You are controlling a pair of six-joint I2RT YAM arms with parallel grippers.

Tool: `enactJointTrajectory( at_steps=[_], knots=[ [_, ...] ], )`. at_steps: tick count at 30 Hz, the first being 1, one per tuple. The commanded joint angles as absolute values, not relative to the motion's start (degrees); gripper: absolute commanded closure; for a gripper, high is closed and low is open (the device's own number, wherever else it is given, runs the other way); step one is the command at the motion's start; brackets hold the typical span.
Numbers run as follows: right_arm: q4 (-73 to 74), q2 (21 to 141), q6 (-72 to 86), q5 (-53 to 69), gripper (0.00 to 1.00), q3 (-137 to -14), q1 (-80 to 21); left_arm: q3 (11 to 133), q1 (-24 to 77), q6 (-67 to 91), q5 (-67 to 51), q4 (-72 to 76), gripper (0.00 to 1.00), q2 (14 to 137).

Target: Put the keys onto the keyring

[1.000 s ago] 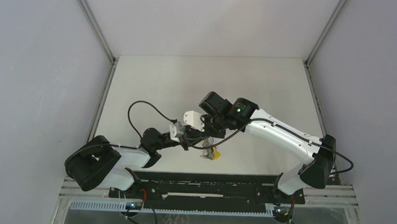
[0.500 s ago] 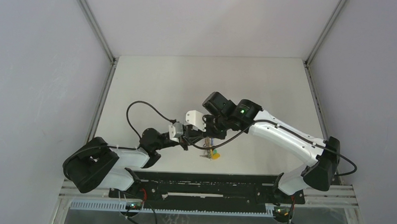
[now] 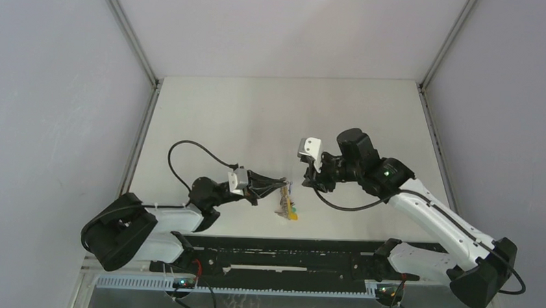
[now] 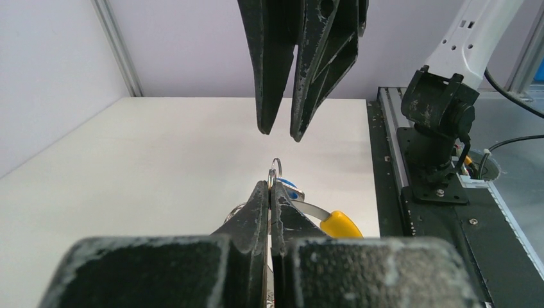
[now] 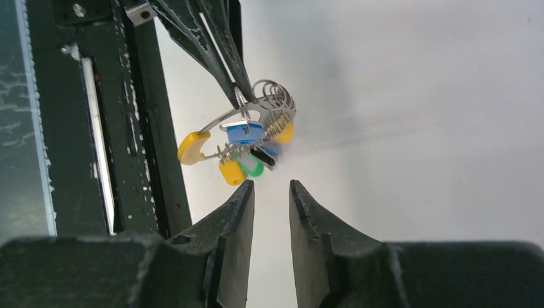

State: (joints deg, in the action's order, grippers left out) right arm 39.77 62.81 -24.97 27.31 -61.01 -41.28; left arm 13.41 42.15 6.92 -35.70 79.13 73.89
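Note:
The keyring is a coil of grey wire loops with a curved strip ending in a yellow tip. It hangs above the table, and my left gripper is shut on one of its thin loops. Several keys dangle from it, with blue, yellow, green and black heads. From above, the bunch hangs just off the left gripper. My right gripper is open with nothing between its fingers, a short way from the keys and not touching them. In the top view the right gripper is just right of the bunch.
The white table is walled in by grey panels on three sides. A black mounting rail runs along the near edge, close under the hanging keys. The right arm's base stands on that rail.
My right gripper has opened and drawn back to the right, away from the keyring. The left gripper has shut on the ring and holds the bunch alone, slightly higher.

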Motion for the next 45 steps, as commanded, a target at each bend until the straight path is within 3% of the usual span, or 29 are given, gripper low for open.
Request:
enactJointTrajectory(
  at_steps=[1,17,27,45],
  knots=[
    [24.5,59.8,-20.8,36.0,0.73,-56.5,-40.1,13.3,42.5,6.2,-35.1,83.1,1.0,71.5],
    [20.1,64.7,-19.0,43.6,0.77,-56.2,-39.5,13.1,42.5,6.2,-34.8,83.1,1.0,70.3],
    [22.1,65.0,-19.5,44.3,1.0,-56.3,-38.3,13.0,42.5,6.2,-34.5,83.2,1.0,69.7],
    [24.9,66.3,-18.6,44.3,1.0,-56.2,-37.5,11.8,42.5,4.9,-33.1,83.3,1.0,67.3]
  ],
)
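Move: The keyring's free wire loop, sticking out of the left fingertips, lies about 4 cm to the right hand's left, level with it in height and reach; from the left hand it is some 1 cm to the right and 1 cm up. The blue key hangs about 3 cm left, 1 cm back and 2 cm below the right hand. The yellow grip hangs roughly 4 cm back, 3 cm left and 4 cm below the right hand. The keyring's wire loop stays in the left hand's shut fingers, which lift it about 2 cm, while the open right hand goes some 4 cm left and slightly up to it, tilting its fingers some 15 degrees nearer level. There the right fingers close on the wire just beyond the left tips and stay shut, easing slightly down as the left hand rises a little more. ##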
